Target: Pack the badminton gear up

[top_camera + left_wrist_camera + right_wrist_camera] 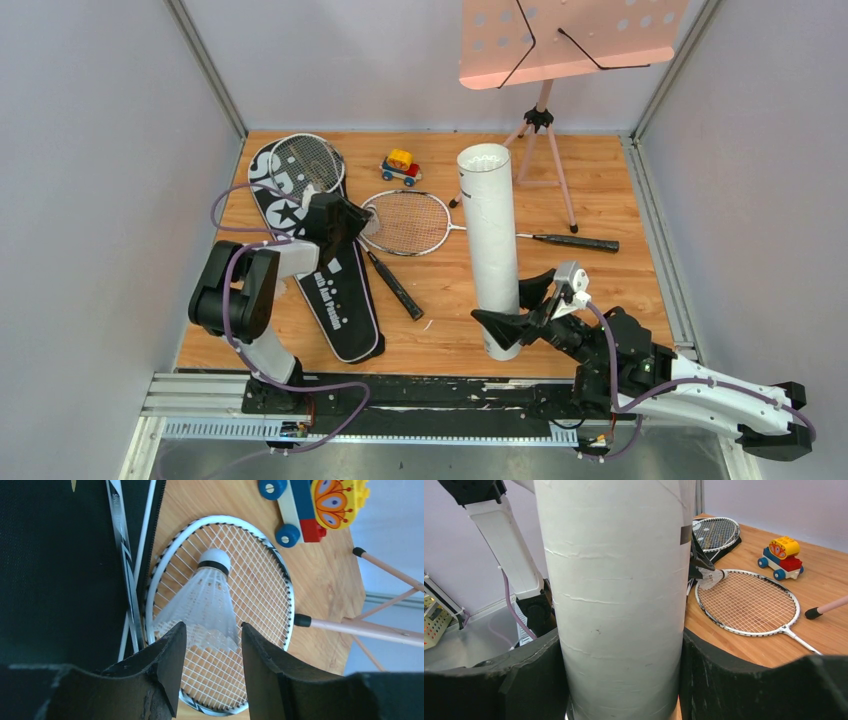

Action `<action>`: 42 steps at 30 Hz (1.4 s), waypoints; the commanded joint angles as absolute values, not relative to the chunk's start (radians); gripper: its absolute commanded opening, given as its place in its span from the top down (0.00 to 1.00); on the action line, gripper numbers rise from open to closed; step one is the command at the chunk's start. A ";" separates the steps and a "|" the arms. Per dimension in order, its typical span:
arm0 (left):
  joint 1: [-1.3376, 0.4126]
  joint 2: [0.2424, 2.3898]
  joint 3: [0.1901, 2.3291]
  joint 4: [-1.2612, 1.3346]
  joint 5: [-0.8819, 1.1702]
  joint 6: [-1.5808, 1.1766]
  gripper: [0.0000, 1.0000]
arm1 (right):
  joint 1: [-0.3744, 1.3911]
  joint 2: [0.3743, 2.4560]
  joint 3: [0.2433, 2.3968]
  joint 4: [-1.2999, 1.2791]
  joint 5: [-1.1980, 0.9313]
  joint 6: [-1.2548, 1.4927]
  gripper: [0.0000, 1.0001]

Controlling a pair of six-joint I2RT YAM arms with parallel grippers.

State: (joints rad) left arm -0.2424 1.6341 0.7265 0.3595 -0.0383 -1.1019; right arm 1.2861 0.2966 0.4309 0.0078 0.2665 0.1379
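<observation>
A white feather shuttlecock [207,600] lies on the strings of a racket [410,222] on the wooden table, cork pointing away from my left wrist. My left gripper [214,630] is closing its fingertips towards the feather skirt's wide end. The white tube [490,240] stands upright, and my right gripper [515,305] is shut on its lower part, pads flat on both sides. A second racket [305,163] lies on the long black bag [335,300] at the left.
A small toy car [400,166] sits behind the racket head. The pink music stand [570,40] rises at the back right, its tripod legs [545,150] spread on the table near the tube. Grey walls close in both sides.
</observation>
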 commanded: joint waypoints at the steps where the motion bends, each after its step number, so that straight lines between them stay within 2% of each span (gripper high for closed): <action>1: -0.232 1.686 0.739 0.512 -0.009 -1.132 0.48 | 1.285 0.288 0.468 0.049 0.251 0.154 0.76; 6: -0.228 1.715 0.722 0.549 -0.040 -1.119 0.53 | 1.286 0.288 0.456 0.050 0.255 0.157 0.77; 10: -0.223 1.732 0.713 0.580 -0.031 -1.113 0.63 | 1.285 0.289 0.446 0.054 0.261 0.157 0.77; 16: -0.218 1.715 0.716 0.565 0.004 -1.068 0.90 | 1.285 0.287 0.428 0.047 0.267 0.146 0.76; 20: -0.218 1.627 0.725 0.466 0.031 -0.999 1.00 | 1.285 0.287 0.422 0.033 0.271 0.092 0.76; 29: -0.220 1.343 0.815 0.074 0.083 -0.716 1.00 | 1.285 0.298 0.401 0.025 0.242 -0.128 0.75; 33: -0.219 1.206 0.926 -0.215 0.129 -0.598 1.00 | 1.285 0.322 0.394 0.029 0.243 -0.205 0.75; 42: -0.219 0.945 1.121 -0.657 0.264 -0.417 1.00 | 1.285 0.444 0.383 0.050 0.323 -0.335 0.73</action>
State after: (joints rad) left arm -0.2249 1.0229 1.0355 -0.4019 0.1864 -0.5438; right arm 1.2861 0.4072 0.3889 -0.0116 0.2623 -0.2363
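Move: Just ahead of the open left fingers lies the shuttlecock, its middle about 3 cm ahead and 3 cm below, straight in line, cork pointing away. It rests on a racket whose head centres about 9 cm to the left hand's right and 1 cm back; the toy car is some 14 cm ahead and 7 cm right, the other racket's head 14 cm ahead and 18 cm left. From the right hand, which holds the upright tube, the shuttlecock is roughly 33 cm ahead, 27 cm left and 23 cm lower. Easing about 2 cm forward and slightly down, the left hand shuts its fingers on the rim of the shuttlecock's skirt, then lifts about 20 cm while drawing back some 12 cm, tipping its fingers up and turning clockwise. The right hand keeps its grip on the tube, sinks about 5 cm and rolls some 25 degrees, swinging the open mouth leftward and back. ##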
